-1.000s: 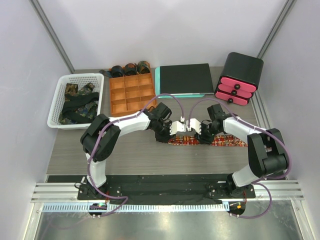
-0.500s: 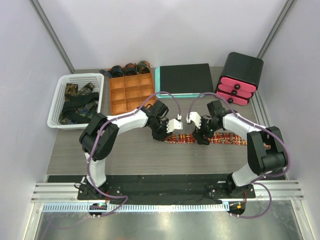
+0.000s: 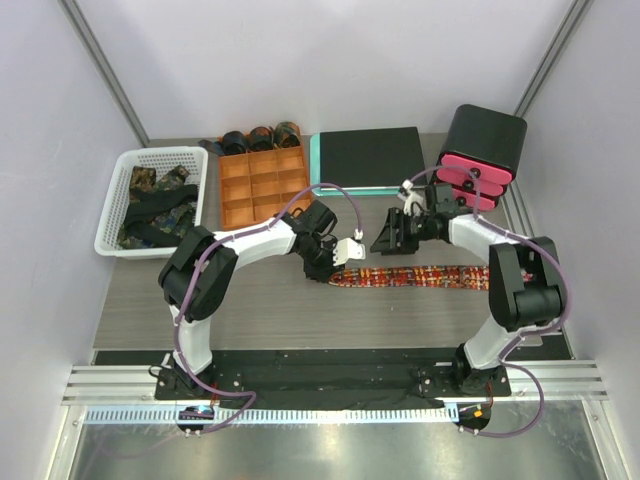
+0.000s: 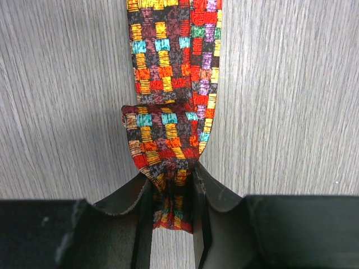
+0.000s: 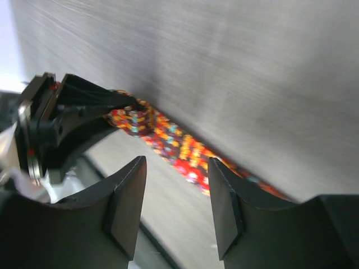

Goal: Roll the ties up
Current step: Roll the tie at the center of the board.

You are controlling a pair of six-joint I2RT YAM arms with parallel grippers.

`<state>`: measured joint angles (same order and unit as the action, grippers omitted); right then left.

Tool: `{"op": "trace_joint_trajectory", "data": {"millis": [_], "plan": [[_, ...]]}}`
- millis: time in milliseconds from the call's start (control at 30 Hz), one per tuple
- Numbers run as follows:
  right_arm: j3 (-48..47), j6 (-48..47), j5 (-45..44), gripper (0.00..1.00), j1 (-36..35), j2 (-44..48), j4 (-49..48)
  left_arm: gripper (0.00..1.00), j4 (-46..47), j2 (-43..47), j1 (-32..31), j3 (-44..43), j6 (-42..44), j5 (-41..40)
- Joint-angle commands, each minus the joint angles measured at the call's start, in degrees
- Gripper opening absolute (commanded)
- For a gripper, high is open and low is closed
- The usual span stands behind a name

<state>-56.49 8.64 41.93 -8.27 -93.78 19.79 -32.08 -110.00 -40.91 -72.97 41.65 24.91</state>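
The red-orange check tie (image 3: pixel 415 275) lies flat, running left to right across the table in front of both arms. My left gripper (image 3: pixel 335 268) is at its left end. In the left wrist view the tie's end (image 4: pixel 168 134) is folded back once, and my left gripper (image 4: pixel 173 207) is shut on that fold. My right gripper (image 3: pixel 383 243) is open and empty, held above the table behind the tie. In the right wrist view its fingers (image 5: pixel 126 210) stand wide apart, with the tie (image 5: pixel 185 147) below and my left gripper (image 5: pixel 61 129) beyond.
A white basket (image 3: pixel 112 215) at the left holds dark patterned ties (image 3: pixel 155 205). An orange compartment tray (image 3: pixel 262 187) has several rolled ties (image 3: pixel 260 137) along its back. A black pad on a teal board (image 3: pixel 368 158) and a black box with pink drawers (image 3: pixel 480 155) stand at the back right.
My right gripper let go of the tie, rose and drew back and slightly to the left toward the black pad. The tie now lies straighter. My left gripper kept its hold.
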Motion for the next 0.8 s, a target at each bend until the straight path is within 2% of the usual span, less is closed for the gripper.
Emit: {"op": "trace_joint_trajectory", "data": {"millis": [0, 33, 67, 100, 133, 200, 233, 267, 333, 367, 500, 600, 767], "plan": [[2.88, 21.42, 4.22, 0.53, -3.68, -2.55, -13.03, 0.18, -2.82, -0.57, 0.21, -1.3, 0.28, 0.41], [1.48, 18.02, 3.6, 0.55, -3.77, -2.99, -11.63, 0.17, -2.9, -0.83, 0.21, -1.56, 0.19, 0.32], [0.16, 14.94, 2.29, 0.61, -3.07, -3.51, -9.44, 0.17, -2.99, -0.92, 0.3, -1.74, 0.1, 0.32], [-1.59, 10.39, 1.67, 0.63, -2.63, -3.87, -0.81, 0.17, -3.17, -1.01, 0.21, -1.82, 0.19, 0.41], [-6.3, -2.54, 0.18, 0.65, -2.1, -3.96, 4.76, 0.17, -3.17, -0.92, 0.3, -1.83, 0.27, 0.32], [-8.54, -14.91, -3.6, 0.72, 0.79, -1.95, 14.08, 0.17, -3.08, -1.01, 0.21, -1.74, 0.28, 0.41], [-7.85, -19.5, -4.92, 0.75, 2.11, -0.63, 15.61, 0.17, -3.17, -0.92, 0.21, -1.74, 0.19, 0.41], [-7.41, -30.51, -5.8, 0.8, 5.25, 0.69, 17.54, 0.17, -3.17, -0.92, 0.21, -1.74, 0.19, 0.41], [-7.5, -41.46, -9.83, 0.82, 6.95, 3.15, 24.05, 0.18, -3.17, -0.92, 0.3, -1.74, 0.19, 0.49], [-7.23, -52.65, -11.42, 0.83, 7.48, 3.77, 25.54, 0.17, -3.17, -0.84, 0.3, -1.74, 0.27, 0.41], [-4.52, -70.63, -19.06, 0.89, 11.43, 4.66, 30.64, 0.17, -3.26, -0.66, 0.21, -1.56, 0.28, 0.41], [-3.63, -77.78, -21.18, 0.91, 12.58, 3.87, 31.1, 0.18, -3.34, -0.66, 0.3, -1.56, 0.28, 0.32], [-1.09, -84.13, -23.99, 0.93, 12.93, 2.63, 31.19, 0.18, -3.43, -0.75, 0.3, -1.65, 0.1, 0.14]]}}
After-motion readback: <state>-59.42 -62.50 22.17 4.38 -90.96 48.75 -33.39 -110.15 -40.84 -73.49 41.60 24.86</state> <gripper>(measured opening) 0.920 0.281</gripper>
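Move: The flat stretch of the tie that the right hand heads for lies some 17 cm to its right, 5 cm back and 7 cm below. The tie's gathered end, still pinched by the left hand, is about 16 cm left and 5 cm back; the black laptop lies some 30 cm ahead and 4 cm left. From the left hand, the flat stretch is about 35 cm to the right, level with it. After a brief leftward dip, the right hand swings some 18 cm right, opening and tipping down; left keeps pinching. ##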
